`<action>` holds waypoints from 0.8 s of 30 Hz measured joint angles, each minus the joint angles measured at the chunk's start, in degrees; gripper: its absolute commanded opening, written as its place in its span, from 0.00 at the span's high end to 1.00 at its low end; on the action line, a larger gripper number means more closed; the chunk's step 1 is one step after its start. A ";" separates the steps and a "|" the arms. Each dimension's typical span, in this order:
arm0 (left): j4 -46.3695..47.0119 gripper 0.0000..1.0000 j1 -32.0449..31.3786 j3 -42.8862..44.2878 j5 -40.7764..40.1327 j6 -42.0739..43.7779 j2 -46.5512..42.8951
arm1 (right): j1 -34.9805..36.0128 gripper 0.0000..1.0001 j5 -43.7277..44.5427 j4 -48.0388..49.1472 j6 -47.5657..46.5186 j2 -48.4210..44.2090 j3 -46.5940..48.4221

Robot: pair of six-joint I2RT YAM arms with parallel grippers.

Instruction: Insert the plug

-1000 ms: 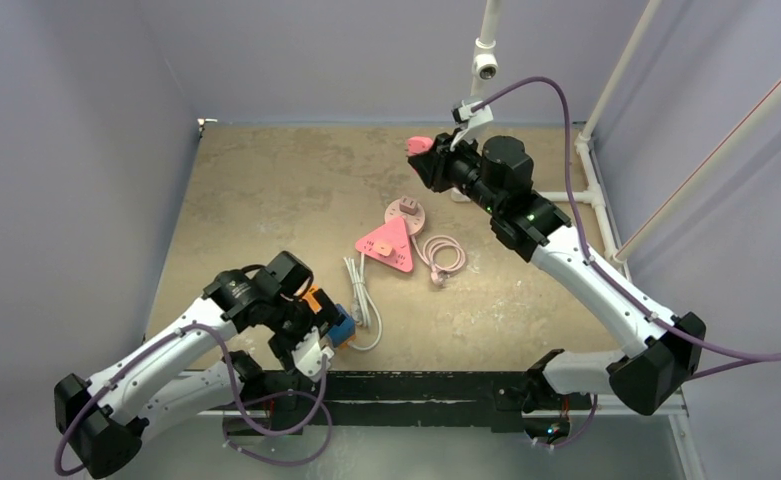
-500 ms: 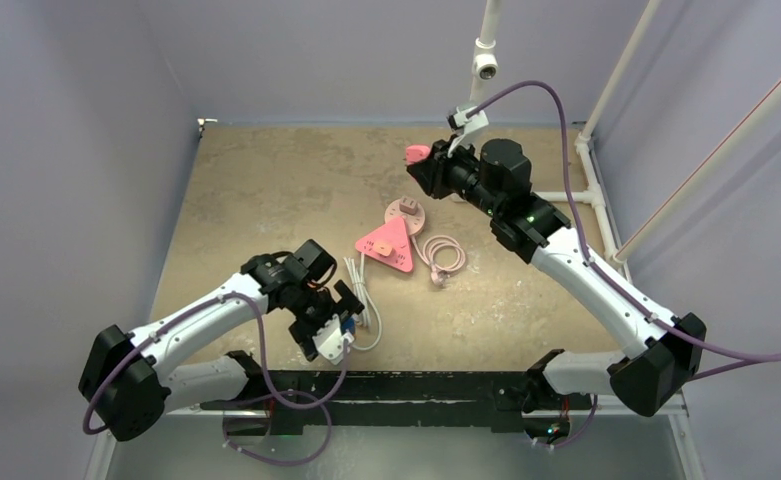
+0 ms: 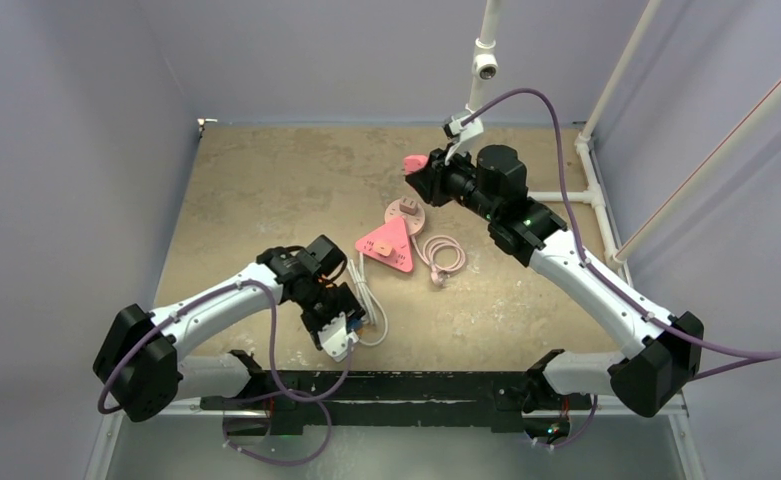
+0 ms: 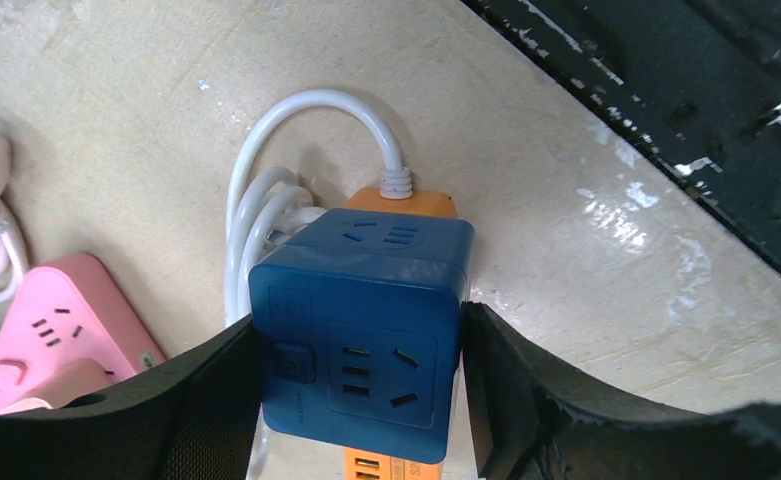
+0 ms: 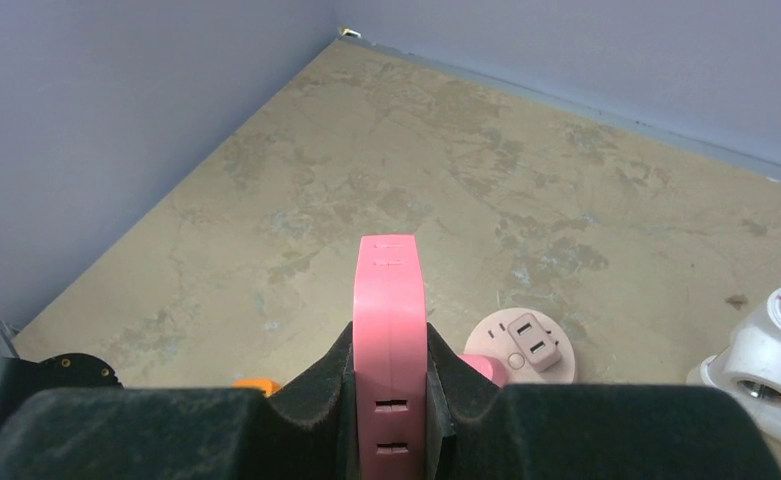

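Note:
A blue socket cube (image 4: 366,310) with an orange side (image 4: 406,203) lies near the table's front edge on its white cable (image 4: 266,190). My left gripper (image 3: 341,318) reaches down over it, and both black fingers (image 4: 201,400) press against the cube's sides. The cube's three-pin socket face points up at the left wrist camera. My right gripper (image 3: 428,175) hangs in the air over the far part of the table, shut on a flat pink plug (image 5: 390,330) that stands on edge between its pads. In the top view the pink plug (image 3: 415,162) sticks out to the left.
A pink triangular power strip (image 3: 386,245) and a round pink socket (image 3: 406,213) lie mid-table beside a coiled pink cable (image 3: 444,255). A white pipe frame (image 3: 586,150) runs along the right side. The black front rail (image 4: 686,90) lies just beyond the cube.
My left arm has swung right and come down over the blue cube, and its jaws have narrowed onto it. My right gripper has drifted slightly down with the pink plug.

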 measured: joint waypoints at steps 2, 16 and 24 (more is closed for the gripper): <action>-0.09 0.67 0.00 0.81 -0.11 2.14 1.38 | 0.00 1.00 -0.07 -0.09 0.11 0.00 0.00; 9.84 0.01 4.17 4.24 -4.07 7.54 6.56 | 0.83 1.00 0.07 -0.83 1.20 0.02 0.00; 13.27 0.01 4.61 4.13 -4.17 -21.00 -6.45 | 5.20 1.00 0.55 -1.64 1.70 2.73 1.38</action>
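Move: My left fingers already grip the blue cube plug where it sits on the orange strip. The white cable bundle lies about 4 cm ahead and 3 cm right of them, the pink triangular strip some 11 cm ahead and 7 cm right, both roughly 4 cm lower. From my right hand, which holds the pink plug high up, the blue cube plug is about 19 cm back, 11 cm left and 26 cm below. With my left fingers still shut on the blue cube plug, I drag it and the orange strip forward along the table about 6 cm, drifting some 2 cm right, towards the pink triangular strip. Then I open wide, let go and rise about 6 cm, twisting counter-clockwise. Late on, my right hand carries the pink plug about 3.5 cm left, slightly back and down, closing on the blue cube plug. ##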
